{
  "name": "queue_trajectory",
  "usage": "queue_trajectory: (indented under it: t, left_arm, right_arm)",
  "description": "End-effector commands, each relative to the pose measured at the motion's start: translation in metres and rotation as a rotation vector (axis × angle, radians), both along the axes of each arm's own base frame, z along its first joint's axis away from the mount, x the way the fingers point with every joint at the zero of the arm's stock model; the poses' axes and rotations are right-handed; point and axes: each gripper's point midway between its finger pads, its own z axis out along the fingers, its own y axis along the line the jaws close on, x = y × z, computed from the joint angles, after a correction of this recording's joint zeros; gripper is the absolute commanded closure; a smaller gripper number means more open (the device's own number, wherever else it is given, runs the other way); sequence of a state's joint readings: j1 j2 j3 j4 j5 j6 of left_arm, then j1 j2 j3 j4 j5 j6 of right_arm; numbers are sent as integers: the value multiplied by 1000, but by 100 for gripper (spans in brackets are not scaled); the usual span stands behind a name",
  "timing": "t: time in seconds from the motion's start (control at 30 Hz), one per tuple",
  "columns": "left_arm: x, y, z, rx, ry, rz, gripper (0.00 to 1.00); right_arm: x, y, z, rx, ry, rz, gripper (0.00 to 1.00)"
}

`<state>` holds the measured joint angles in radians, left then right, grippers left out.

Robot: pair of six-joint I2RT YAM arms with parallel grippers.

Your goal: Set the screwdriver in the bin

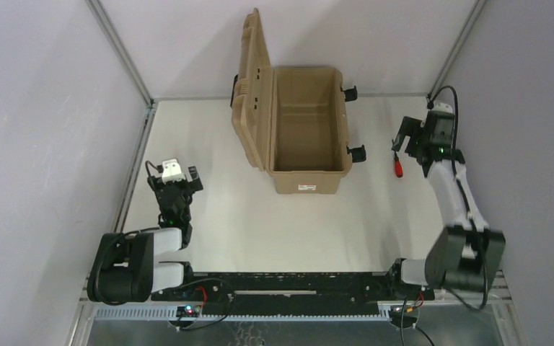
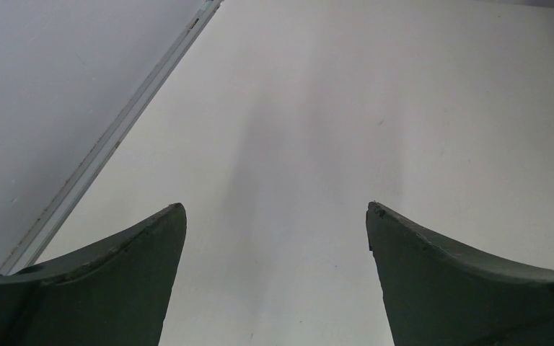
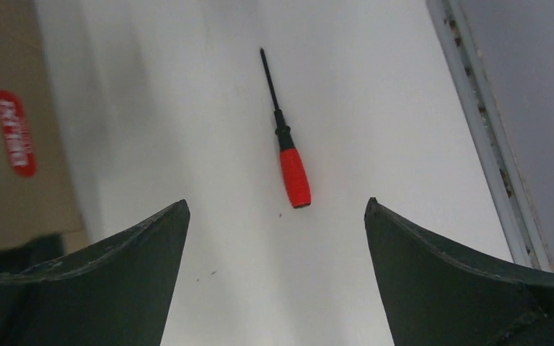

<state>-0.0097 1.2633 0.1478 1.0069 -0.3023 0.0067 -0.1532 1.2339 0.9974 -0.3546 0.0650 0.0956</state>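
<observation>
The screwdriver, red handle and thin dark shaft, lies on the white table to the right of the bin. The bin is a tan case standing open, its ribbed lid swung up on the left; its inside looks empty. My right gripper is open and hovers just short of the screwdriver, not touching it. In the right wrist view the screwdriver lies ahead of the open gripper, handle end nearest, and the bin's wall shows at the left. My left gripper is open and empty at the left of the table; it shows over bare table in the left wrist view.
Grey enclosure walls close the table on the left, back and right. A metal rail runs along the right edge close to the screwdriver. Black latches stick out of the bin's right side.
</observation>
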Motion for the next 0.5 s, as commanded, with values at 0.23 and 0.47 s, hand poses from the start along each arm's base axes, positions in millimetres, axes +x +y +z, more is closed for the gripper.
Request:
queue_trajectory:
  t: [0.23,0.47]
  left_arm:
    - [14,1,31,-2,-99,-1,0]
    - [14,1,31,-2,-100,0,0]
  right_arm:
    - [40,-11,-118,29,456,101,12]
    - [47,-17,-168,25,577,108,31]
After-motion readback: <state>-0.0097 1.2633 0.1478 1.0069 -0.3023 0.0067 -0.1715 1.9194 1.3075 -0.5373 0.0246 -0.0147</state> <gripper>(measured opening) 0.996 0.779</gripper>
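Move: The screwdriver lies on the table about 5 cm ahead of the right hand, roughly 1 cm to its right and 18 cm below, its tip pointing away from the base. The bin's middle is some 28 cm to that hand's left and 10 cm ahead, about 9 cm lower; the bin's front latch is about 14 cm left and 1 cm ahead. From the idle left hand the screwdriver is around 70 cm right and 7 cm ahead. Downward, mostly: the right hand first slopes forward about 4 cm, then sinks nearly straight, some 16 cm in all, onto the screwdriver, while the wrist tips down by about 30 degrees so that the fingers point steeply at the table. On the way down the fingers close by about a fifth and end on either side of the red handle, still well apart. ##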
